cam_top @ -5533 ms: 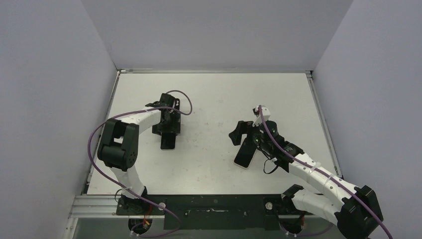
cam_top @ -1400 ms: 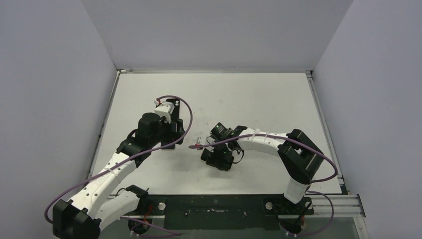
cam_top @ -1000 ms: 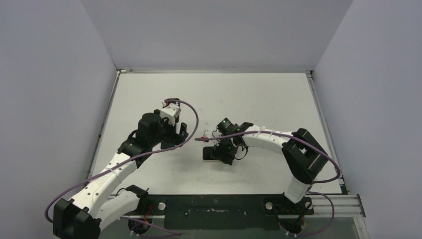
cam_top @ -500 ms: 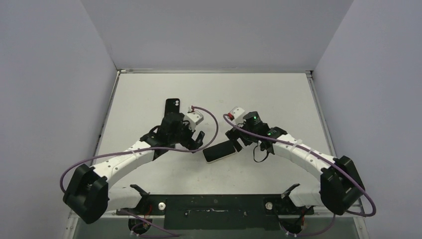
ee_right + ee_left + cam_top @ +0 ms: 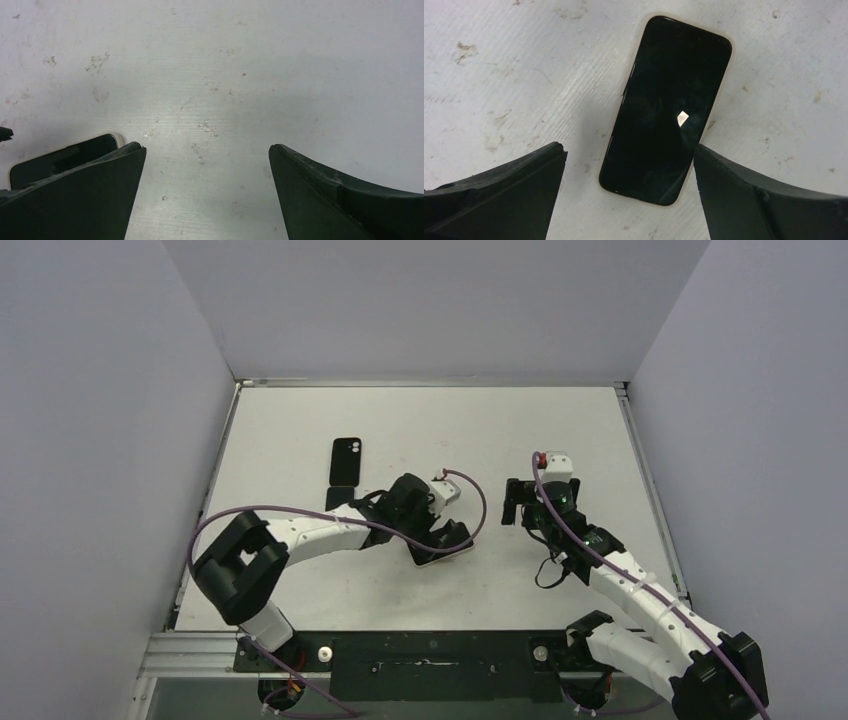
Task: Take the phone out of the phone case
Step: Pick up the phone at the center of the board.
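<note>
The phone (image 5: pixel 669 107) lies flat and screen-up on the table, a black face with a pale rim. My left gripper (image 5: pixel 628 149) hovers open above its near end, with a finger on each side and not touching it. In the top view the left gripper (image 5: pixel 447 537) covers most of the phone (image 5: pixel 430 558). The empty black phone case (image 5: pixel 346 465) lies apart at the back left. My right gripper (image 5: pixel 513 502) is open and empty to the right of the phone. In the right wrist view, the phone's corner (image 5: pixel 65 155) shows beside the right gripper (image 5: pixel 207 147).
The white table (image 5: pixel 560 420) is scuffed and bounded by grey walls on three sides. The left arm's purple cable (image 5: pixel 470 502) loops above the phone. The black mounting rail (image 5: pixel 430 650) runs along the near edge.
My left gripper has swung right from beside the case to over the phone. My right gripper has drawn back to the right, away from the phone. The case now lies uncovered.
</note>
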Action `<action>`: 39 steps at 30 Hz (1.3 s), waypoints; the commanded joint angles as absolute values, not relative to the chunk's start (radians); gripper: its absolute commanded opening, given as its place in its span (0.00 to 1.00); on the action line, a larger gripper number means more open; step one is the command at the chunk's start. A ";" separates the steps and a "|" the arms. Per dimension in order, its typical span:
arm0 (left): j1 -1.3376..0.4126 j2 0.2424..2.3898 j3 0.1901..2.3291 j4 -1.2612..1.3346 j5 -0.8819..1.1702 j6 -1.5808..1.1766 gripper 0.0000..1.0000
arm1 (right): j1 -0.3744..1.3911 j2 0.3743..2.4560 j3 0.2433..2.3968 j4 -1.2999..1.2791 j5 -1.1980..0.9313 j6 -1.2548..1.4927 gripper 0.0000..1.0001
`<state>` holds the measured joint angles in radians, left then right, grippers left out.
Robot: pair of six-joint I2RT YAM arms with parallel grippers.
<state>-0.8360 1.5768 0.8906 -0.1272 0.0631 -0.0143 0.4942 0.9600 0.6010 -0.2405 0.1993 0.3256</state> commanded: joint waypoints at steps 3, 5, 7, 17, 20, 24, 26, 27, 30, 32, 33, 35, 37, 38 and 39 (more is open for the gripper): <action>-0.899 1.730 1.071 -0.198 0.010 -0.005 0.97 | 0.456 0.905 0.569 -0.259 0.302 0.463 1.00; -0.912 1.767 1.100 -0.219 0.008 0.035 0.97 | 0.454 0.901 0.569 -0.271 0.307 0.470 1.00; -0.918 1.795 1.128 -0.247 0.008 0.058 0.97 | 0.451 0.896 0.569 -0.282 0.313 0.479 1.00; -0.955 1.913 1.225 -0.386 -0.015 0.123 0.97 | 0.445 0.879 0.569 -0.322 0.335 0.499 1.00; -0.953 1.938 1.245 -0.437 0.000 0.118 0.97 | 0.443 0.871 0.568 -0.327 0.334 0.506 1.00; -0.943 1.949 1.242 -0.478 0.025 0.113 0.90 | 0.443 0.865 0.569 -0.333 0.322 0.509 1.00; -0.935 1.946 1.235 -0.488 0.032 0.108 0.84 | 0.443 0.865 0.571 -0.335 0.315 0.506 1.00; -0.927 1.943 1.230 -0.491 0.035 0.103 0.79 | 0.442 0.866 0.571 -0.336 0.311 0.507 1.00; -0.899 1.925 1.219 -0.486 0.059 0.078 0.63 | 0.442 0.867 0.571 -0.332 0.296 0.509 1.00; -0.876 1.897 1.210 -0.469 0.079 0.040 0.56 | 0.442 0.873 0.572 -0.326 0.283 0.513 1.00; -0.864 1.883 1.205 -0.456 0.096 0.019 0.53 | 0.442 0.877 0.571 -0.324 0.274 0.516 1.00; -0.837 1.852 1.190 -0.418 0.127 -0.044 0.45 | 0.441 0.882 0.567 -0.313 0.255 0.527 1.00; -0.813 1.825 1.178 -0.382 0.156 -0.105 0.38 | 0.443 0.888 0.557 -0.298 0.224 0.546 1.00; -0.804 1.813 1.173 -0.364 0.165 -0.139 0.34 | 0.443 0.889 0.550 -0.286 0.207 0.553 1.00; -0.797 1.802 1.165 -0.344 0.166 -0.172 0.30 | 0.443 0.893 0.543 -0.274 0.185 0.567 1.00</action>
<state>-0.8562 1.8763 1.1980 -0.3614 0.1482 -0.0219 0.4446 0.8867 0.5705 -0.3447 0.2611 0.5182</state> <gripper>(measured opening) 0.694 0.999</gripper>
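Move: The phone at the centre of the board lies about 4 cm to the right of the open left hand and 1 cm back, some 5 cm below, its long side running mostly left to right. The phone case is about 19 cm ahead of the left hand and 18 cm to its left, the black phone about 7 cm ahead and 18 cm left, both also some 5 cm lower. From the right hand, the centre phone is roughly 16 cm left, 5 cm back and 12 cm down. The open left hand slides about 5 cm right and sinks 4 cm over the centre phone, steepening its fingers and turning some 10 degrees clockwise, then shuts its fingers on the two long edges near mid-length and, keeping that pinch, starts up and back to the left by under 1 cm, turning a little counter-clockwise. Meanwhile the empty right hand, still wide open, draws about 4 cm farther right, away from the phone, then eases back about 1 cm. ##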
